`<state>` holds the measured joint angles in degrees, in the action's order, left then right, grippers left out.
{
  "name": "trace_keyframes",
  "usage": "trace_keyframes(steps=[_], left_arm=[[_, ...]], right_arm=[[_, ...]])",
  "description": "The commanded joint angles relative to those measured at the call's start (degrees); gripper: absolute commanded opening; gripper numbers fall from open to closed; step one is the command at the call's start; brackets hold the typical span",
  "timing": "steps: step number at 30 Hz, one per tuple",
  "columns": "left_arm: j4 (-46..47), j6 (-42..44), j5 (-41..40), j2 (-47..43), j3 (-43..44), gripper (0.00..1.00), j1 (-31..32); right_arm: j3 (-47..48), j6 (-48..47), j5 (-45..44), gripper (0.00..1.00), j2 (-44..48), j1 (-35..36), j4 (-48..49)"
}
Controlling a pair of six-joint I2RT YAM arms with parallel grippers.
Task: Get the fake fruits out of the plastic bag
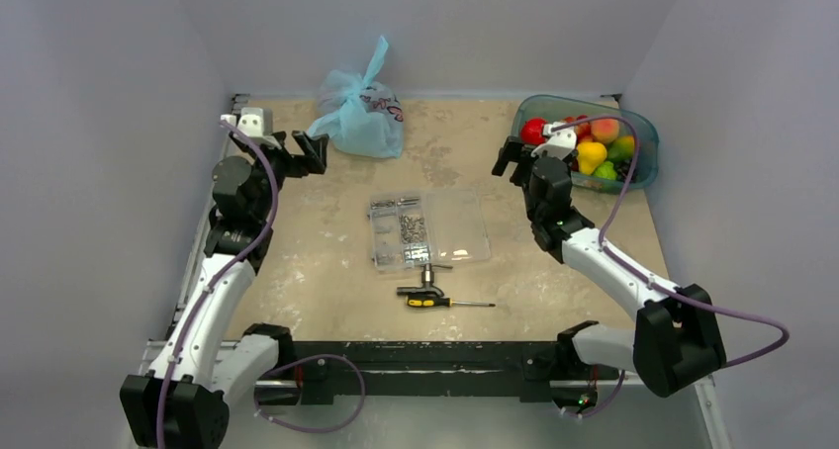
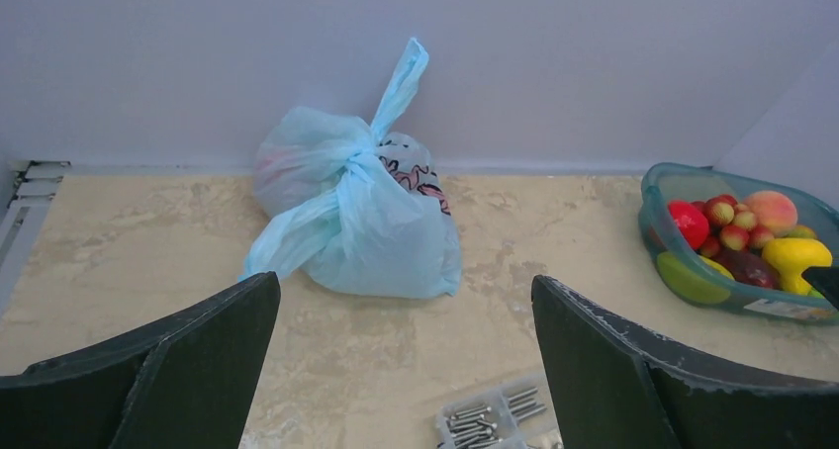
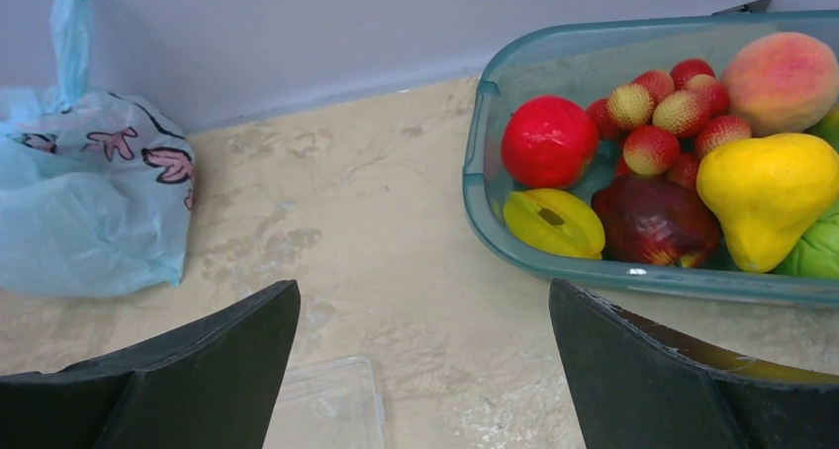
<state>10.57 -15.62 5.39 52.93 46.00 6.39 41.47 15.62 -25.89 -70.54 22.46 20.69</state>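
Observation:
The light blue plastic bag sits knotted shut at the back of the table, left of centre, one handle sticking up. It bulges, and the fake fruits inside it are hidden by the plastic. My left gripper hovers open just left of and in front of the bag, pointing at it, with bare table between its jaws. My right gripper is open too, over the table left of the teal tub, holding nothing. The bag's pink-and-dark print shows at the left of the right wrist view.
A rigid teal tub at the back right holds several plastic fruits, among them a red ball and a yellow pear. A clear compartment box of screws lies mid-table, a screwdriver in front of it. Walls close in on three sides.

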Motion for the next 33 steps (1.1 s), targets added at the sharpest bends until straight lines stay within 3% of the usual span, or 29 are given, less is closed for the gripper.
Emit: trace_keyframes(steps=[1, 11, 18, 25, 33], left_arm=[[-2.9, -1.2, 2.0, 2.2, 2.0, 0.99, 1.4], [-11.4, -3.0, 5.4, 6.0, 7.3, 0.96, 1.7], [-16.8, -2.8, 7.6, 7.7, 10.3, 0.96, 1.6], [-19.8, -3.1, 9.4, 9.3, 12.6, 0.96, 0.3], [-19.2, -3.0, 11.6, 10.1, 12.8, 0.96, -2.5]], right_arm=[[0.5, 2.6, 2.1, 0.99, 1.0, 0.1, 4.6], [0.4, 11.1, 8.4, 0.99, -2.3, 0.4, 7.3], [2.3, 15.3, 15.0, 0.99, -9.7, 1.6, 9.8], [16.4, 12.7, 12.0, 0.99, -23.1, 10.4, 5.4], [36.5, 16.7, 8.5, 0.99, -40.5, 17.9, 3.5]])
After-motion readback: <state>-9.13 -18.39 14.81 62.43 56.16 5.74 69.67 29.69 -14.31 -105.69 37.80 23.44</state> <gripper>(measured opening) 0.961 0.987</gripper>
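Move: The knotted plastic bag lies about 24 cm ahead of the right gripper, 33 cm to its left and 12 cm below; from the left gripper it is some 26 cm ahead, 5 cm right and 22 cm lower. The fruit bin stands roughly 20 cm ahead and 20 cm right of the right gripper; the screw box is about 18 cm to its left and 2 cm back, on the table. Sweep the open right gripper left, away from the fruit bin and towards the plastic bag, about 23 cm, starting slowly and then fast; ease it forward and a little down, turning it some 25 degrees counter-clockwise with its left side rising. Meanwhile sink the open left gripper about 5 cm, drifting slightly right, and tip its fingers down towards the bag. ##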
